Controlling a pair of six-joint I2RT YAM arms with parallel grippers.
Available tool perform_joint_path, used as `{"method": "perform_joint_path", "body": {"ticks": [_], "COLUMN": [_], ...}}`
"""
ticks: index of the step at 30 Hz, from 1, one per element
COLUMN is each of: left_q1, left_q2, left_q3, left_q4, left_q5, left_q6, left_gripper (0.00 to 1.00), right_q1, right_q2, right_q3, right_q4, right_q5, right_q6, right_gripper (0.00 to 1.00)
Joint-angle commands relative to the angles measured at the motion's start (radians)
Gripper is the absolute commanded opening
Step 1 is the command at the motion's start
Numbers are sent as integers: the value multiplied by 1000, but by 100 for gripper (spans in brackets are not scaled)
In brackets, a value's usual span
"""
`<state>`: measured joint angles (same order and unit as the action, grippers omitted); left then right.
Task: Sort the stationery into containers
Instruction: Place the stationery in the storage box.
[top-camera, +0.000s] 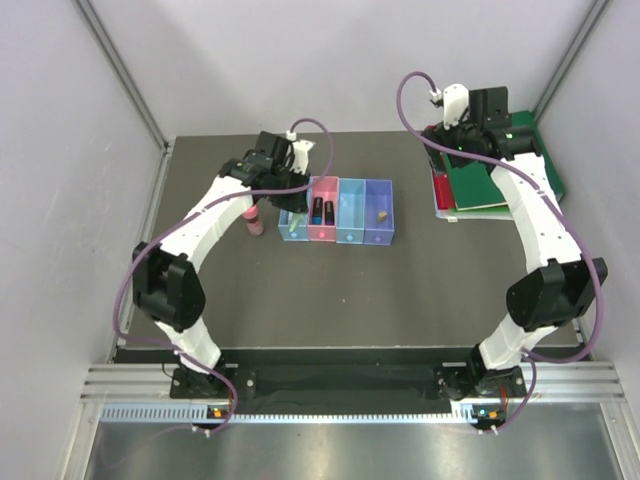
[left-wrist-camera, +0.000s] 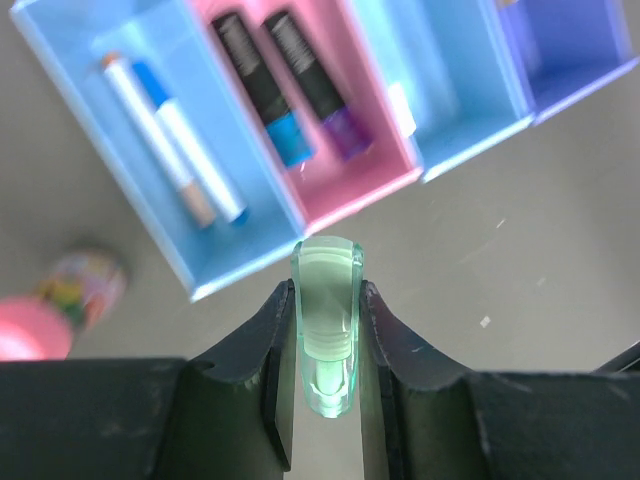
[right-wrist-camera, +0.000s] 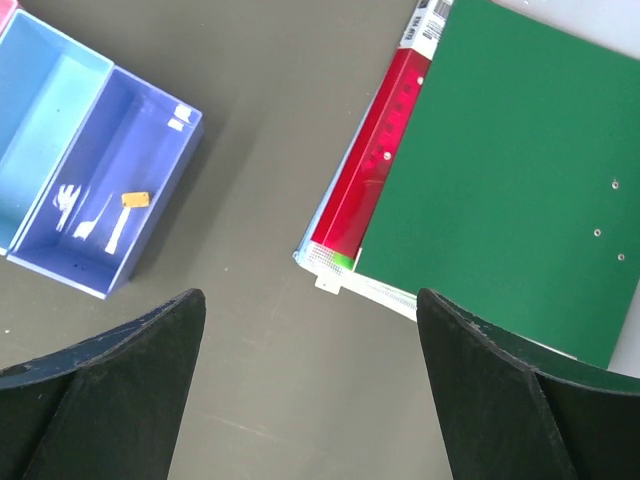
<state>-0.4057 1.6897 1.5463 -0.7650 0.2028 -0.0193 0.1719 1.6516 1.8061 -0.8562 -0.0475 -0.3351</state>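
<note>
The four joined bins (top-camera: 350, 238) stand at the table's middle. My left gripper (left-wrist-camera: 328, 300) is shut on the pale green marker (left-wrist-camera: 328, 300), held just in front of the seam between the first light blue bin (left-wrist-camera: 110, 120) and the pink bin (left-wrist-camera: 395, 175). The first bin holds the thin white-orange pen (left-wrist-camera: 160, 145) and the blue-white pen (left-wrist-camera: 190, 140). The pink bin holds a dark marker (left-wrist-camera: 255, 85) and the purple-black highlighter (left-wrist-camera: 315, 80). The violet-blue bin (right-wrist-camera: 170, 180) holds the tan nub (right-wrist-camera: 135, 199). The pink-capped bottle (top-camera: 254, 221) stands left of the bins. My right gripper (right-wrist-camera: 310, 330) is open and empty.
The green binder (right-wrist-camera: 510, 170) lies on the red folder (right-wrist-camera: 375, 165) at the back right, beside my right gripper. White walls and a metal frame (top-camera: 150, 130) close in the table.
</note>
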Motion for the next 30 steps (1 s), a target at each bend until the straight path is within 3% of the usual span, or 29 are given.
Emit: {"method": "perform_joint_path", "body": {"ticks": [1, 13, 30], "left_q1": [-42, -131, -214], "left_q2": [94, 289, 403], "left_q3": [109, 327, 374], "left_q4": [84, 194, 388], "left_q5": [37, 32, 11], "left_q6": [-91, -195, -317], "left_gripper": [0, 0, 0], "right_q1": [-35, -84, -135], "right_q2": [-49, -91, -139], "right_q3": [-5, -65, -157], "right_q4": [32, 48, 75], "right_q5": [-22, -20, -5], "right_q6": [22, 15, 8], "right_gripper": [87, 87, 87]}}
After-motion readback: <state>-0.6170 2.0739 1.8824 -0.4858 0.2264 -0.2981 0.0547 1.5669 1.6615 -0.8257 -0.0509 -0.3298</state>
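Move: Across to the right lies the place for the green highlighter already held in the left hand: the storage box's empty light-blue compartment, about 15 cm right, 13 cm ahead and 14 cm below. The left blue pen compartment is 1 cm right and the pink marker compartment 7 cm right, both also 13 cm ahead; the small eraser is 24 cm right and 11 cm ahead. From the right hand, the light-blue compartment is roughly 15 cm left, 6 cm ahead and 24 cm down. Carrying the pinched green highlighter rightward across the box at nearly level height, the left hand travels about 17 cm, with some 6 cm forward mostly in the first half, towards the light-blue and purple compartments. It rolls about 15 degrees, swinging the fingertips rightward, and keeps its grip. The empty, open right hand drifts 5 cm right, away from the box, easing slightly back and down. ##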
